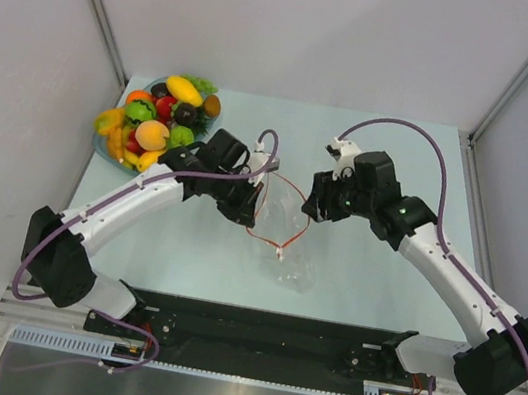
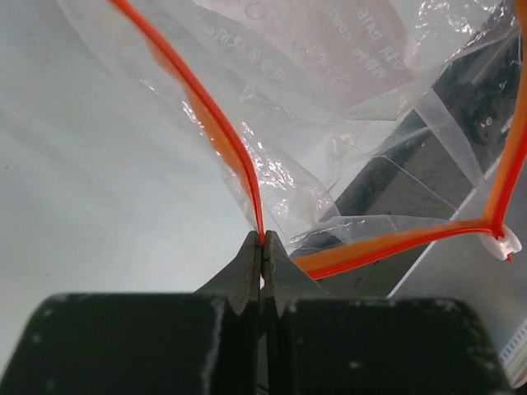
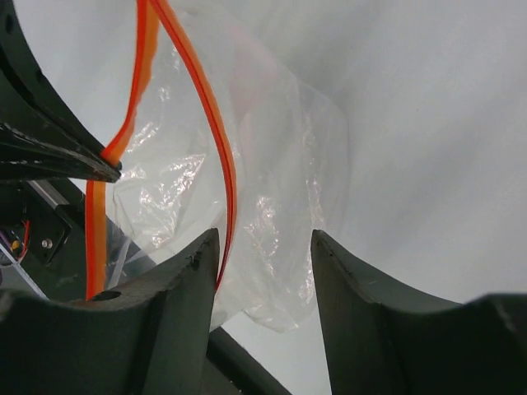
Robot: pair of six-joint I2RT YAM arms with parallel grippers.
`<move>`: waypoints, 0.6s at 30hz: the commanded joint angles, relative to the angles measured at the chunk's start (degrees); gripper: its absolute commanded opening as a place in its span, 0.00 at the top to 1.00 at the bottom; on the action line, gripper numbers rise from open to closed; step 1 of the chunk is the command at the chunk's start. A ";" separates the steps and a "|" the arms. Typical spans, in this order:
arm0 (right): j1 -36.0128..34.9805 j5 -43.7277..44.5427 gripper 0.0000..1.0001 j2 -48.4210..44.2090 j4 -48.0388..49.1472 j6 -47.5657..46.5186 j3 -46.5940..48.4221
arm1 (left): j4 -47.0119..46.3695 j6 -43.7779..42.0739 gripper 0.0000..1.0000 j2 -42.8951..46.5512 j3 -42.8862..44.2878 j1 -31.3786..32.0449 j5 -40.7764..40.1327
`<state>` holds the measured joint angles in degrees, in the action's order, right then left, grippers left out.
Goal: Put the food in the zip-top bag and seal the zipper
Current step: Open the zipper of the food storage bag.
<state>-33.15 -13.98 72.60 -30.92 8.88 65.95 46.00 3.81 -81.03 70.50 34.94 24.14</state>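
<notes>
The clear zip-top bag hangs with its mouth open between my two grippers at the table's middle. My left gripper is shut on the red-orange zipper strip, pinching one lip of the bag at its fingertips. My right gripper is open at the opposite lip. In the right wrist view the bag lies between its spread fingers, and the zipper runs just beside the left finger. The food is piled in a dish at the far left. I see no food in the bag.
The bluish dish stands at the table's far left corner. The zipper's white slider sits at the strip's end, near the bag's front corner. The black base rail runs along the near edge.
</notes>
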 commanded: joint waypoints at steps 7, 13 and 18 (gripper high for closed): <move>-0.78 -3.06 0.98 3.08 0.34 -4.23 4.36 | 1.11 -2.06 1.00 0.53 2.98 0.83 2.23; 0.19 -2.81 1.00 -1.13 -1.60 -4.05 1.81 | -2.66 0.83 0.72 4.99 0.44 -6.53 5.90; 0.36 -2.63 1.00 -2.20 -0.64 -0.72 -0.29 | -11.09 1.90 0.01 11.94 0.25 -10.68 1.90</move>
<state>-33.12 -16.21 72.58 -32.58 5.82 66.74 43.33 4.49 -76.53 70.08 26.30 27.73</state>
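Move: The zipper's right lip runs just inside the right hand's open fingers, about 1 cm ahead and 1 cm left of the point between them. The white zipper end is some 9 cm back, 5 cm left and a little lower. The left fingers are still shut on the bag's left lip; from them the right lip lies about 12 cm right and 4 cm ahead, the white end roughly 7 cm right and 5 cm back. Right fingers pinch the right lip; left fingers then open, withdrawing some 5 cm up, forward and left. ##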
